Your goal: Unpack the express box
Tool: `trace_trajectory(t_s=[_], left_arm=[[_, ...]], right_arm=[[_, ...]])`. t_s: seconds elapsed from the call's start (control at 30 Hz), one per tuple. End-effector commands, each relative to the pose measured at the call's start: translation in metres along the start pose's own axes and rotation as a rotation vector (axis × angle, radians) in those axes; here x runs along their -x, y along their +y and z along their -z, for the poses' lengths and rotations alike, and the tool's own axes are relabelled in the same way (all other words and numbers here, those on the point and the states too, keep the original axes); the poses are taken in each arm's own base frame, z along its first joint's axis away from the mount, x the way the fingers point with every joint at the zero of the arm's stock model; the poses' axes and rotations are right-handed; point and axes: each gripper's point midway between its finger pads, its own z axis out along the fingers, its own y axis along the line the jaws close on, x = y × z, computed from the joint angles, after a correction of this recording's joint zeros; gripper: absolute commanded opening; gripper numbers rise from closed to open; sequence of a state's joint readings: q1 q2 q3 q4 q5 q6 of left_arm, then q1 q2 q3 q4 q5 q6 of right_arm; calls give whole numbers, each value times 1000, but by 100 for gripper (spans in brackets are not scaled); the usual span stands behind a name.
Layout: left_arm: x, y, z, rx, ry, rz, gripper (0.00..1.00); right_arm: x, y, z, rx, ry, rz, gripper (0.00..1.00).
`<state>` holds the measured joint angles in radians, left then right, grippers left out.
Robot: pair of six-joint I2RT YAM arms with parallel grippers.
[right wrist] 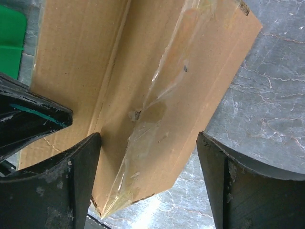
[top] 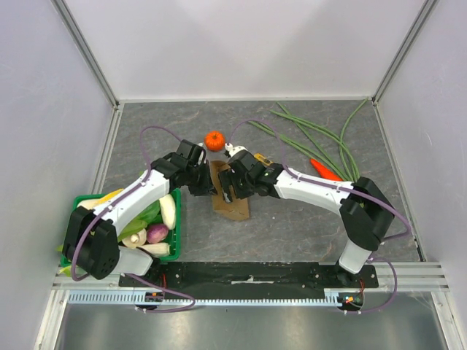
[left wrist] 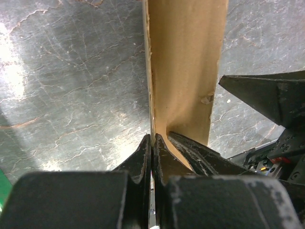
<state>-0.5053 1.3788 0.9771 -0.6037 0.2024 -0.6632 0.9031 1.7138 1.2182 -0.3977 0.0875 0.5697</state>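
The express box (top: 232,203) is a flat brown carton lying in the middle of the table between my two grippers. My left gripper (top: 203,187) is shut on a thin cardboard edge of the box (left wrist: 183,67), the fingertips (left wrist: 145,145) pinched together at the foot of an upright panel. My right gripper (top: 230,187) stands open over the box (right wrist: 143,71), its fingers (right wrist: 81,162) wide apart with the taped corner of a flap between them, touching neither. Clear tape runs along that flap. What is inside the box is hidden.
A green crate (top: 176,235) full of vegetables stands at the near left, under my left arm. A small pumpkin (top: 214,140) lies just behind the grippers. Long green beans (top: 321,142) and a carrot (top: 325,170) lie at the back right. White walls enclose the table.
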Motion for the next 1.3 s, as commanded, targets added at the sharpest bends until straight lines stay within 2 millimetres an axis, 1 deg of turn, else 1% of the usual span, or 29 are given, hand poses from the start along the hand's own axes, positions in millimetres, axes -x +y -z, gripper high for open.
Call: trace_trajectory(t_s=[0.0, 0.03, 0.1, 0.13, 0.2, 0.23, 0.3, 0.37, 0.4, 0.47, 0.5, 0.57, 0.7, 0.87, 0.93, 1.03, 1.1, 1.13, 1.17, 1.2, 1.23, 1.27], left_arm=[[23, -7, 22, -1, -99, -50, 2], [22, -4, 24, 13, -98, -56, 2], [25, 1, 26, 31, -109, -57, 2], [25, 3, 28, 36, -111, -61, 2], [27, 4, 30, 41, -117, -64, 2], [28, 5, 32, 43, -120, -73, 2], [29, 4, 35, 41, -119, -79, 2], [32, 4, 39, 38, -120, -93, 2], [31, 1, 40, 25, -113, -100, 2], [31, 0, 44, 20, -108, -119, 2], [31, -2, 44, 12, -102, -124, 2], [31, -3, 45, 9, -95, -136, 2], [31, -6, 49, -8, -86, -146, 2], [38, -11, 64, -7, -97, -179, 2], [39, -12, 71, 0, -98, -195, 2], [40, -13, 77, 3, -98, -212, 2], [39, -15, 80, -6, -90, -218, 2], [38, -16, 81, -8, -87, -222, 2], [37, -15, 82, -8, -82, -231, 2], [38, -15, 84, -3, -84, -252, 2], [38, -13, 85, 8, -80, -259, 2], [37, -9, 88, 32, -77, -265, 2]], right_arm=[[12, -7, -3, -42, -50, 0, 84], [8, -10, -5, -48, -46, -2, 83], [7, -13, -2, -45, -55, -2, 80], [3, -17, -3, -48, -52, -5, 79], [5, -21, 1, -49, -63, -14, 78], [-1, -25, 1, -56, -56, -19, 77], [-4, -32, 4, -67, -56, -38, 76], [-4, -38, 8, -72, -67, -55, 75], [-8, -43, 8, -80, -61, -66, 74], [-6, -46, 12, -76, -73, -76, 74], [-10, -49, 12, -79, -71, -75, 75], [-8, -49, 14, -73, -86, -76, 75], [-15, -56, 12, -88, -73, -89, 75], [-20, -69, 17, -120, -82, -136, 73], [-24, -77, 19, -141, -81, -152, 73], [-31, -85, 18, -156, -70, -178, 71], [-35, -87, 17, -162, -58, -184, 68], [-35, -87, 17, -164, -54, -186, 65], [-30, -85, 19, -159, -65, -187, 61], [-28, -85, 23, -161, -61, -182, 59], [-24, -84, 26, -160, -69, -180, 58], [-11, -81, 32, -155, -98, -180, 58]])
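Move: The left fingers already pinch the edge of the express box's raised lid; the box's middle lies about 5 cm to that hand's right, level fore and aft, some 6 cm lower. From the right hand, with one finger in the gap beside the lid, the box's middle is about 1 cm ahead, 1 cm right and 4 cm below. The orange pumpkin stands 15 cm ahead of the left hand; the yellow cutter is 10 cm ahead and 10 cm right of the right hand. Keep the lid edge pinched in the left gripper, ease it about 3 cm left, then raise it some 7 cm, faster towards the end. Meanwhile sweep the open right gripper about 9 cm to the right, away from the lid and out past the box's right side, sinking about 3 cm late as its fingers partly close. ##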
